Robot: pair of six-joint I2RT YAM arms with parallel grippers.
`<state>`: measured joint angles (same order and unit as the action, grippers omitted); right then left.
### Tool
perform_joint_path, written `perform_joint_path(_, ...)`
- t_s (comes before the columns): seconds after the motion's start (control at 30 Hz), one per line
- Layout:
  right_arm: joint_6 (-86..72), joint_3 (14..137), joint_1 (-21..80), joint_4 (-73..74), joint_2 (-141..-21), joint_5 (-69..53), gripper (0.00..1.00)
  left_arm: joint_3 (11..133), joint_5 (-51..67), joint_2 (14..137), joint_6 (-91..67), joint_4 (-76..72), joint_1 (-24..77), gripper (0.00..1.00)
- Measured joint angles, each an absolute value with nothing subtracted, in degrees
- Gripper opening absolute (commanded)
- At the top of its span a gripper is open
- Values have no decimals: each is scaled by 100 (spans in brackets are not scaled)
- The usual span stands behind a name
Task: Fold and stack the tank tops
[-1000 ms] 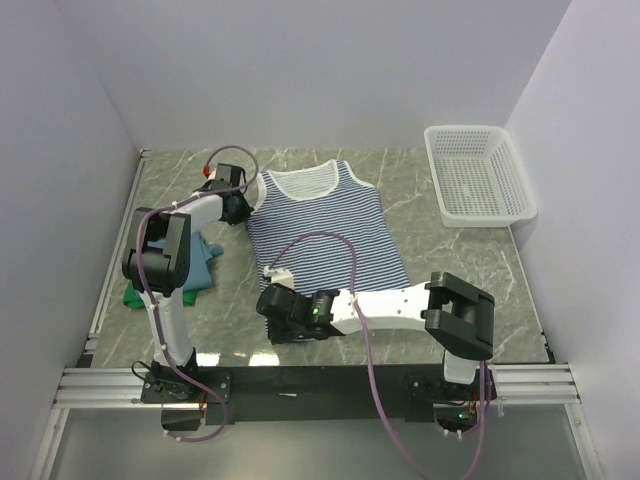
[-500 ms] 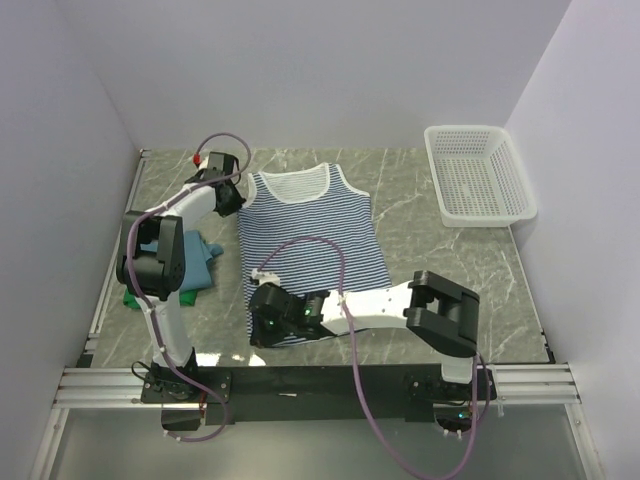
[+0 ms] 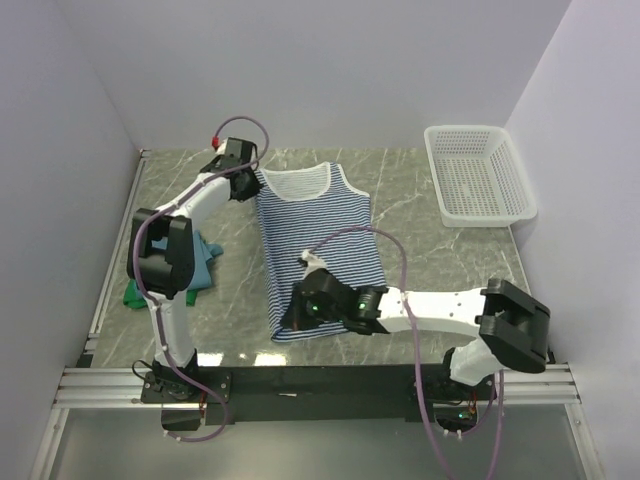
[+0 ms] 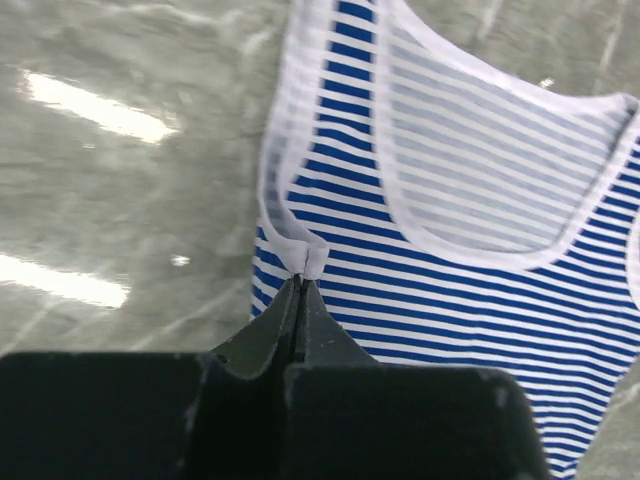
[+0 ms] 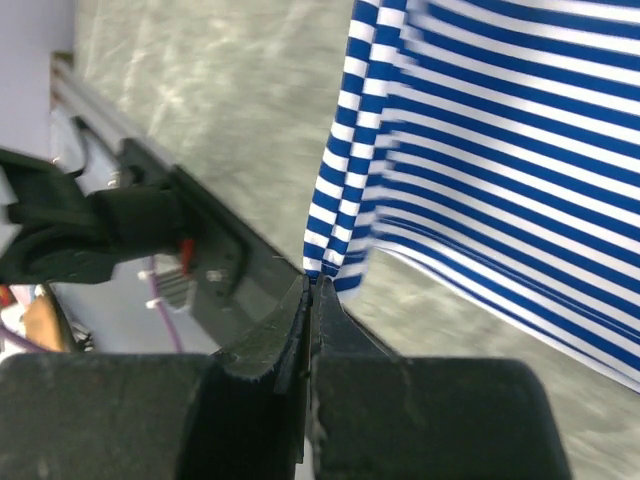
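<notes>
The navy-and-white striped tank top (image 3: 325, 240) lies spread on the marble table, neckline at the far end. My left gripper (image 3: 252, 180) is shut on its left shoulder strap (image 4: 300, 255), pinching the white edging. My right gripper (image 3: 300, 312) is shut on the near left hem corner (image 5: 330, 262), lifting it a little. The teal-blue tank top (image 3: 205, 262) and the green tank top (image 3: 131, 295) lie folded in a pile at the left, partly behind the left arm.
A white mesh basket (image 3: 478, 175) stands at the back right. White walls close in the table on three sides. The black mounting rail (image 3: 320, 380) runs along the near edge, close to the right gripper.
Both grippers have risen with the striped top, lifting its left edge. The right arm has swung out to the right.
</notes>
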<state>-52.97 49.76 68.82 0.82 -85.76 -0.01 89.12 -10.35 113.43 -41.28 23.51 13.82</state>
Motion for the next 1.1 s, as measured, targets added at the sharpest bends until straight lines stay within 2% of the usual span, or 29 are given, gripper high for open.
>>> perform_joint_path(0.4,-5708,3208,6466,-89,-7295,408,0,10127,-1039,12451,-4388,2508,2314,0)
perform_joint_path(0.77,-5937,2663,6445,-154,-7081,635,0,10451,-1031,12910,-4510,2504,2593,2)
perform_joint_path(0.8,-5946,2659,6445,-154,-7081,646,0,10451,-1026,12929,-4515,2502,2593,6)
perform_joint_path(0.83,-5959,2657,6445,-156,-7081,648,1,10449,-1017,12934,-4519,2502,2593,20)
perform_joint_path(0.87,-5964,2657,6445,-156,-7081,655,5,10449,-1009,12934,-4504,2495,2593,28)
perform_joint_path(0.93,-6016,2657,6449,-123,-7081,694,22,10449,-991,12934,-4543,2386,2593,46)
perform_joint_path(1.0,-6060,2657,6475,34,-7041,797,39,10433,-985,12934,-4532,2263,2593,54)
perform_joint_path(1.03,-6095,2655,6493,176,-6978,862,41,10390,-985,12912,-4517,2165,2591,56)
perform_joint_path(1.1,-6132,2655,6554,467,-6742,1046,42,10158,-989,12796,-4506,1979,2587,56)
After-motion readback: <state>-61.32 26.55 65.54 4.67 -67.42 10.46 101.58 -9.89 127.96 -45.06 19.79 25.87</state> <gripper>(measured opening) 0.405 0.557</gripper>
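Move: The left hand, gripping the striped tank top's lifted left shoulder edge, has its laying place about 13 cm to its right, 1 cm ahead and 7 cm below. The neckline's middle is roughly 12 cm right and 2 cm ahead of it; the folded stack lies 26 cm left and 21 cm back. The right hand holds the left hem corner; its laying place is some 11 cm right, level fore-and-aft, 7 cm below. Both hands carry the held left edge about 12 cm right and down onto the tank top, then open. ##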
